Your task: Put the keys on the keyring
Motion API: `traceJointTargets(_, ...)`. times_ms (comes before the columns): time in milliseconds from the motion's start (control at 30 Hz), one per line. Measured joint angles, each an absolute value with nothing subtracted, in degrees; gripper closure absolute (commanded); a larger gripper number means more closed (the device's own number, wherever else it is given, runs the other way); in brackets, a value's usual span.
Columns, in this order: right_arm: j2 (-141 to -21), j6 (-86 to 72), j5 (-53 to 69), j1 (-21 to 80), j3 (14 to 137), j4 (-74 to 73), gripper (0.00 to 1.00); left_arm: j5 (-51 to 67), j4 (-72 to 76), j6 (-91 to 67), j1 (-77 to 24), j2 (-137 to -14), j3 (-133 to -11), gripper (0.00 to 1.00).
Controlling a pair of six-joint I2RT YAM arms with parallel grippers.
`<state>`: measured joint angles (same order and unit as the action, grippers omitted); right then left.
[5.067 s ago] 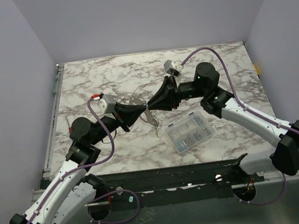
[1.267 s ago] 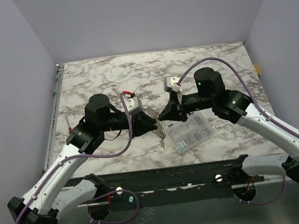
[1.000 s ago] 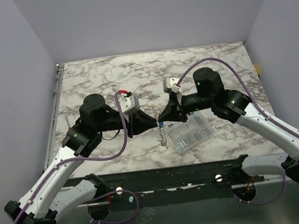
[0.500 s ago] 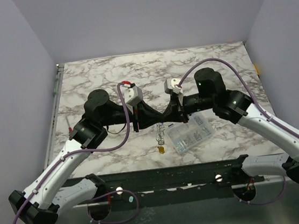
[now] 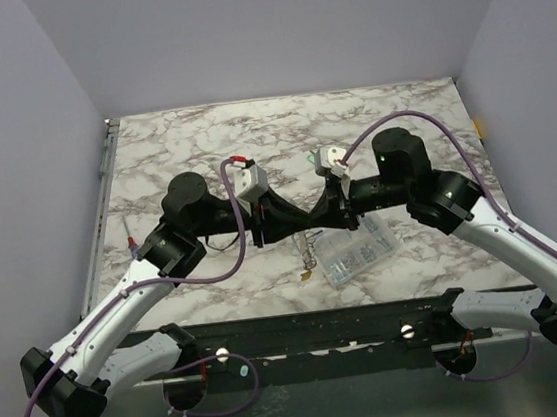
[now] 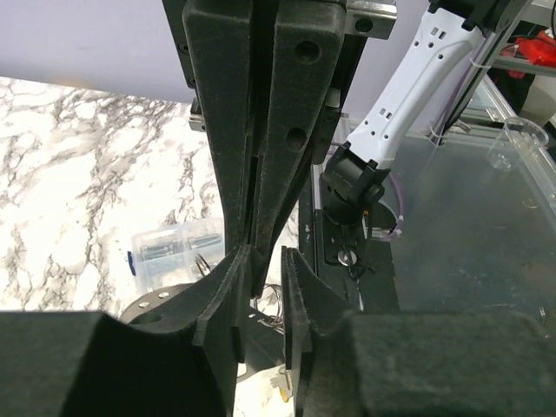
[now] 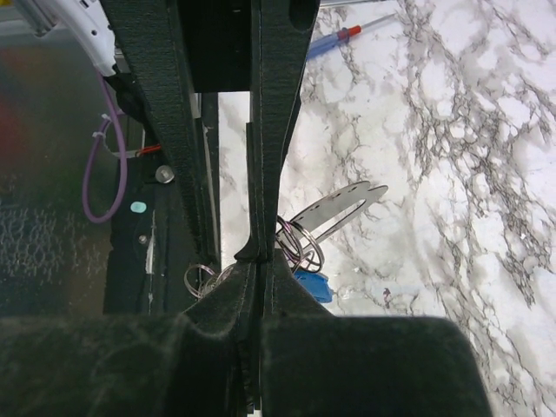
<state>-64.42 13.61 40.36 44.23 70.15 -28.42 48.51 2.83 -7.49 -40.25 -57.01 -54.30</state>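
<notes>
My two grippers meet tip to tip above the table's front middle. My right gripper [image 5: 316,220] [image 7: 261,261] is shut on the keyring [image 7: 301,244], whose silvery wire coils bunch at its tips. A blue key [image 7: 312,285] and a flat metal tag [image 7: 340,205] hang there. In the top view the keyring [image 5: 308,253] dangles below the tips with a yellow key [image 5: 307,275] at its lower end. My left gripper [image 5: 299,226] [image 6: 265,287] is open by a narrow gap, wire coils [image 6: 271,300] showing in it. The green key is partly hidden.
A clear compartment box [image 5: 361,249] of small parts lies just right of the hanging ring; it also shows in the left wrist view [image 6: 169,248]. A slim red-and-blue stick [image 7: 349,35] lies on the marble. The table's front rail [image 5: 322,326] runs below.
The grippers' tips met before and meet now. The keyring still hangs beneath them with the yellow key dangling. The left arm has swung right.
</notes>
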Motion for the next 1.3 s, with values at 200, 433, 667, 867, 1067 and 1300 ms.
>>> traceJointTargets(200, -62.98, 13.58, 39.09, 44.14, 69.10, -29.34, 0.99, 48.42, 4.47, -7.46, -40.27, -57.01, -51.81, 0.66)
traceJointTargets(433, -60.31, 13.52, 39.27, 44.18, 68.34, -27.70, 0.99, 44.07, 1.34, -5.69, -40.53, -56.90, -49.32, 0.63)
traceJointTargets(667, -57.65, 13.28, 39.88, 44.21, 68.34, -22.48, 0.99, 38.70, -3.97, -4.99, -40.51, -56.71, -44.53, 0.62)
traceJointTargets(867, -59.05, 12.43, 37.85, 44.21, 67.92, -21.12, 0.99, 36.23, -5.67, -4.86, -40.51, -52.36, -44.40, 0.57)
traceJointTargets(1067, -63.42, 5.78, 26.22, 44.21, 65.34, -17.28, 0.99, 26.41, -6.61, -5.45, -40.53, -48.18, -43.97, 0.46)
traceJointTargets(1300, -72.03, -7.31, 19.09, 44.21, 59.77, -19.51, 0.39, 12.82, -11.09, -10.61, -40.47, -46.61, -40.93, 0.44)
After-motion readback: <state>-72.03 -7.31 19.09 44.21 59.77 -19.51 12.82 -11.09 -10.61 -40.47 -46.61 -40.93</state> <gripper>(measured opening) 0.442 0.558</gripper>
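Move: The keyring bunch, with its flat metal tool and blue and yellow keys, hangs right under my meeting fingertips. Its middle is about 7 cm below each hand and 1 cm back, roughly level sideways with my left hand and 1 cm to the left of my right. From my left hand the black beam is 3 cm back and some 31 below, and the clear box about 14 ahead, 10 right and 30 below. The green key lies roughly 40 cm ahead and 3 right, on the table. I lose the bunch and part my hands. My left drops about 10 cm with its fingers opening wider, lifts a little, then swings left, forward and down again, turning some 35 degrees counter-clockwise. My right, still shut, eases up about 4 cm, then sweeps forward over the table's near edge and dives to 10 cm below its start, turning clockwise and tipping, its fingers opening only at the very end. ##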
